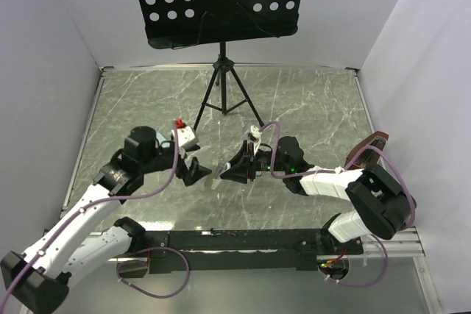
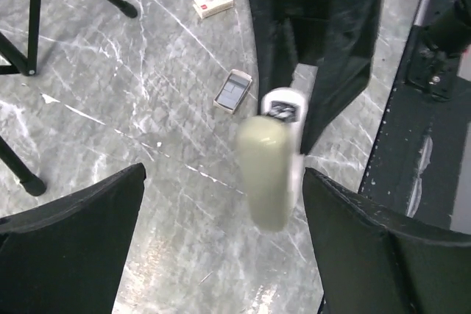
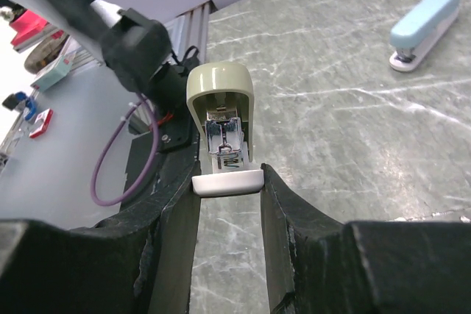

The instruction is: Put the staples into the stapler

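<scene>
My right gripper [image 3: 228, 190] is shut on the white base of the stapler [image 3: 221, 119] and holds it off the table. The stapler's olive-green top is swung open, baring the metal magazine. In the left wrist view the stapler [image 2: 269, 170] hangs between the fingers of my left gripper [image 2: 224, 182], close to the right-hand finger [image 2: 353, 233]. That gripper is open and holds nothing. The staples lie on the table beyond: a small white-and-tan box [image 2: 213, 2] and a flat silvery-grey strip [image 2: 233, 91]. From above, both grippers [image 1: 197, 170] [image 1: 237, 167] meet mid-table.
A black music stand's tripod [image 1: 223, 87] stands at the back centre of the marble table [image 1: 309, 108]. A second, light-blue stapler [image 3: 425, 27] lies on the table. White walls close in the sides, and a black rail [image 1: 243, 240] runs along the near edge.
</scene>
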Available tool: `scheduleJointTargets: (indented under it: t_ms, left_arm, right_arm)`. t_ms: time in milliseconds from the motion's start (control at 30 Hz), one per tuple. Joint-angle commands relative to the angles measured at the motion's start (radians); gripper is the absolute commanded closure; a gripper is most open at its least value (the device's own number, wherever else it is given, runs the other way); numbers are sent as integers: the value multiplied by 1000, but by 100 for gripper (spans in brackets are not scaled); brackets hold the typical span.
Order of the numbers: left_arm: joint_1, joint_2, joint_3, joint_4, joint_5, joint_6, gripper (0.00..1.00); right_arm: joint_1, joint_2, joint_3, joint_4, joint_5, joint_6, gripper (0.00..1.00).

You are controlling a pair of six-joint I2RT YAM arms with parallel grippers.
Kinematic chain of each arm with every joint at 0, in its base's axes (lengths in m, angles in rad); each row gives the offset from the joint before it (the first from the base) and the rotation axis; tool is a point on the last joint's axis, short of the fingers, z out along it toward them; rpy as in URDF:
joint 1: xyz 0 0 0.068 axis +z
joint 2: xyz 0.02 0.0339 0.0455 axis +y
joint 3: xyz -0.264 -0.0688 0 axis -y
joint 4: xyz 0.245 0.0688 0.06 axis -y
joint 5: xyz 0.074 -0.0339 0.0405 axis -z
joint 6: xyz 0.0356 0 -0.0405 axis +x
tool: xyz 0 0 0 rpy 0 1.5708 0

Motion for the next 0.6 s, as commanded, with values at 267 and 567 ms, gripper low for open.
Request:
scheduleJointTargets:
  t_ms: [267, 567]
  left_arm:
    - [105, 169, 90, -13, 489, 66, 19]
    - [104, 212, 83, 18, 466, 40, 34]
  right_arm:
    - [9, -72, -6, 70, -60, -55, 100]
    - [9, -38, -1, 90, -73, -52, 100]
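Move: The olive stapler, pinched at its white base end by the right fingers, has its middle about 4 cm to the left hand's right, 2 cm back and 2 cm below; from the right hand it lies some 3 cm left and 2 cm up, level fore and aft. On the table 20 cm below the left hand, the small silver tray lies about 14 cm right and 4 cm ahead, and the blue stapler about 12 cm left and 10 cm ahead. The left hand eases back and to the right by about 3 cm in all, sinking slightly and swinging some 20 degrees, mostly clockwise with a little tip of the wrist, so that its fingers come to point nearly straight right and the olive cap sits centred between them. Its wide-open fingers draw in by about a quarter around the cap without touching it yet, while the right hand keeps its pinch on the white end and carries the stapler roughly 1 cm back and up before steadying. ##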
